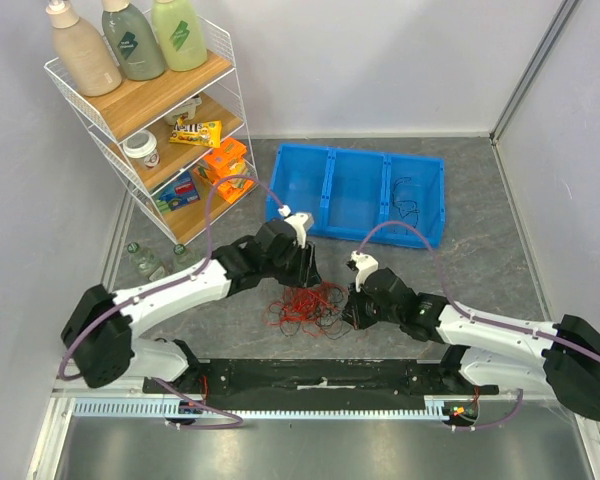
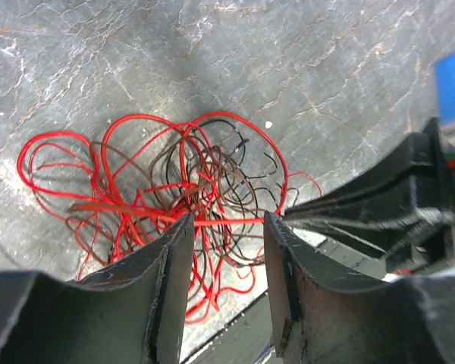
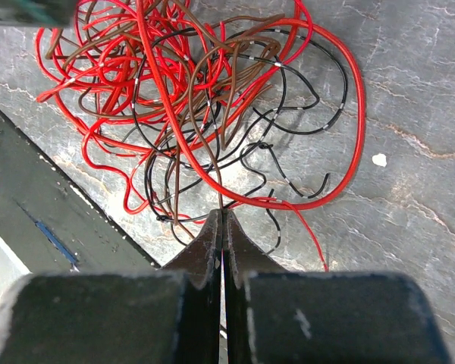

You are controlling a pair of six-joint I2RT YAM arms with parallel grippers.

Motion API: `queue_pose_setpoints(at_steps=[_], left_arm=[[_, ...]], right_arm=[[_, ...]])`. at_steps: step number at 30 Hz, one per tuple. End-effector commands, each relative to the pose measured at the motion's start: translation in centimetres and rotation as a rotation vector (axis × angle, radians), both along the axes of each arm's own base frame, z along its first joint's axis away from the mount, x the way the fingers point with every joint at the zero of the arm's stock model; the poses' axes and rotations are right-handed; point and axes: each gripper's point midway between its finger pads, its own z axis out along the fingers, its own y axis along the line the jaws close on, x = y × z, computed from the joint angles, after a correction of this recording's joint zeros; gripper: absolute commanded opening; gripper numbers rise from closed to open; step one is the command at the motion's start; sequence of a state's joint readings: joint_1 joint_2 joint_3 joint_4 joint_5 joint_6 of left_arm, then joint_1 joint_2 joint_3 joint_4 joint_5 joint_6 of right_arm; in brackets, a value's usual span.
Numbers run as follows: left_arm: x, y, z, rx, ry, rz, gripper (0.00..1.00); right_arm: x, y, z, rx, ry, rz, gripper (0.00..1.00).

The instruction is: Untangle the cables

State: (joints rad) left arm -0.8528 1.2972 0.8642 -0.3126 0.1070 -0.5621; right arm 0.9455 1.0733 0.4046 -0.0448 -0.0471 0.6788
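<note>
The cables [image 1: 305,305] lie as one loose tangle of red, brown and black wires on the grey table between my two arms. My left gripper [image 1: 305,275] hovers over the clump's far side. In the left wrist view it [image 2: 227,220] stands open, and a red strand of the cables [image 2: 189,174] runs across the gap between its fingers. My right gripper [image 1: 352,305] sits at the clump's right edge. In the right wrist view it [image 3: 223,214] is shut, its tips pinching a thin brown strand of the cables [image 3: 189,98].
A blue divided bin [image 1: 360,190] stands behind the clump, with a black wire [image 1: 405,200] in its right compartment. A wire shelf [image 1: 170,110] with bottles and boxes fills the back left. A black strip [image 1: 320,375] runs along the table's near edge.
</note>
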Motion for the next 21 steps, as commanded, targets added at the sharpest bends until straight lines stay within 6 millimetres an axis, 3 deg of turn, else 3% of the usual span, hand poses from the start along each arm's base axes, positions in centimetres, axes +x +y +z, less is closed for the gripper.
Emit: queue_pose_setpoints(at_steps=[1, 10, 15, 20, 21], left_arm=[[1.4, -2.2, -0.6, 0.017, -0.030, -0.091, 0.49], [1.5, -2.5, -5.2, 0.106, 0.030, -0.136, 0.52], [2.5, -2.6, -5.2, 0.117, 0.003, -0.109, 0.33], [3.3, -2.4, -2.7, 0.101, -0.063, -0.079, 0.02], [3.4, -2.3, -1.7, 0.085, -0.079, -0.073, 0.02]], right_arm=[[0.0, 0.3, 1.0, 0.049, -0.006, -0.017, 0.00], [0.2, 0.5, 1.2, 0.042, -0.014, -0.010, 0.00], [0.2, 0.9, 0.9, 0.039, -0.006, 0.006, 0.00], [0.2, 0.7, 0.7, 0.027, -0.007, 0.001, 0.00], [0.3, 0.4, 0.5, 0.018, -0.006, -0.010, 0.00]])
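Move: The left hand hangs over the far side of the tangle, its fingers half open; the brown and red strands it goes for lie about 7 cm below it, 1 cm ahead and 1 cm to its right. The big red loop is some 6 cm to the hand's right and level with it, the blue bin's middle about 22 cm ahead and 10 cm right. From the right hand, holding a brown cable's end, those strands lie roughly 7 cm ahead and 8 cm left. The left hand sinks about 6.5 cm, almost straight down with a slight drift forward and right, onto the strands at the tangle's far side, tilting some 10 degrees as its left side rises. Down there it all but stops and shuts its half-open fingers nearly fully on a brown strand beside the red ones, while the right hand stays in place near the tangle's near right edge, its closed tips keeping their pinch on the brown cable. ##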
